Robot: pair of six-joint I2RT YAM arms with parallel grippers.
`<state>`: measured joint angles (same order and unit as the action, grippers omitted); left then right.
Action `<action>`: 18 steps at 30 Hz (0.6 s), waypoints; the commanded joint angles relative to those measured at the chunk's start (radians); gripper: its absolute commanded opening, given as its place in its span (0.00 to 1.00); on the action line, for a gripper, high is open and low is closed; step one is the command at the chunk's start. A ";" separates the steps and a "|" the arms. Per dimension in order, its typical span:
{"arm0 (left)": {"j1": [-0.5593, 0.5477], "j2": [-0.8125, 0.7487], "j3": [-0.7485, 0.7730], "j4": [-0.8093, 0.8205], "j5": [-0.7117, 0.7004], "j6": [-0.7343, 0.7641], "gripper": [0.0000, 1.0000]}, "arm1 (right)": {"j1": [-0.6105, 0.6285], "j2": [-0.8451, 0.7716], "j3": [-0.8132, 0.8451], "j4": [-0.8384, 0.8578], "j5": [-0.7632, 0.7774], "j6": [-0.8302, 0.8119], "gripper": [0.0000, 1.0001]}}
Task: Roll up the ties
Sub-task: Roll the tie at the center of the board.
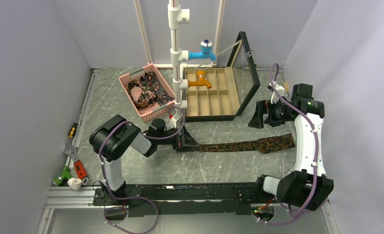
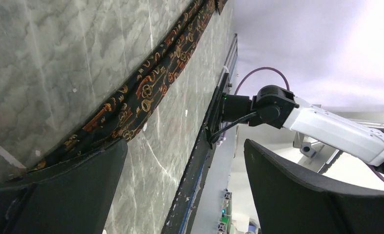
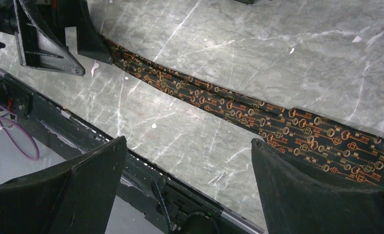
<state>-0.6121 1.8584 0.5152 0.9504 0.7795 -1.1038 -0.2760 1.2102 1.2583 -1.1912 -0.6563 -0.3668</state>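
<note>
One tie (image 1: pixel 238 145), dark with a small orange-brown key pattern, lies flat and stretched across the table, wide end to the right. It also shows in the left wrist view (image 2: pixel 151 85) and the right wrist view (image 3: pixel 258 114). My left gripper (image 1: pixel 185 142) is open at the tie's narrow left end, low at the table. One finger (image 2: pixel 58 195) lies over that end, and nothing is between the jaws. My right gripper (image 1: pixel 261 116) is open and empty, above and just beyond the tie's wide end. More ties (image 1: pixel 148 90) lie bunched in the pink basket.
The pink mesh basket (image 1: pixel 131 78) stands at the back left. A wooden compartment box (image 1: pixel 212 95) with a raised glass lid stands behind the tie. A white pipe post (image 1: pixel 176 53) carries blue and orange taps. Hand tools (image 1: pixel 75 163) lie at the left edge.
</note>
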 commanded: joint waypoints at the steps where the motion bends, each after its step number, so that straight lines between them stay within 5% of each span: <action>1: 0.026 0.091 0.001 0.082 -0.033 -0.040 1.00 | 0.000 -0.011 0.031 -0.034 0.017 -0.026 0.99; 5: 0.025 0.127 -0.014 0.093 -0.094 -0.063 1.00 | 0.000 -0.020 0.021 -0.039 0.025 -0.028 0.98; 12: 0.026 -0.040 -0.041 0.249 0.053 -0.018 0.99 | 0.000 -0.057 -0.012 0.011 0.008 0.015 0.97; 18: 0.041 -0.472 -0.075 -0.155 0.088 0.399 0.99 | 0.000 -0.112 -0.102 0.113 -0.079 0.123 0.93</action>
<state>-0.5816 1.6623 0.4427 1.0031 0.8238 -1.0481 -0.2760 1.1427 1.2015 -1.1740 -0.6594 -0.3290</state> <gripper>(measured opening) 0.988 0.948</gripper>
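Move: The left hand is low over the narrow left end of the tie, its open fingers pointing right; that end lies about 5 cm below, 2 cm ahead and 4 cm to the left of the hand point. The tie's broad end is some 35 cm to the hand's right and 3 cm ahead; the foot of the white pipe is about 13 cm ahead and 5 cm left. From the right hand, the narrow end is about 30 cm left, 2 cm back and 20 cm below. The left hand, fingers still wide open, keeps its lower finger down on the tie's narrow left end while it creeps about 1 cm forward, staying almost level. It then eases back and lifts with gathering speed, about 5 cm up and slightly left, the fingertips tipping up a little and the wrist rolling some 10 degrees as the finger comes free of the cloth without pinching it. ##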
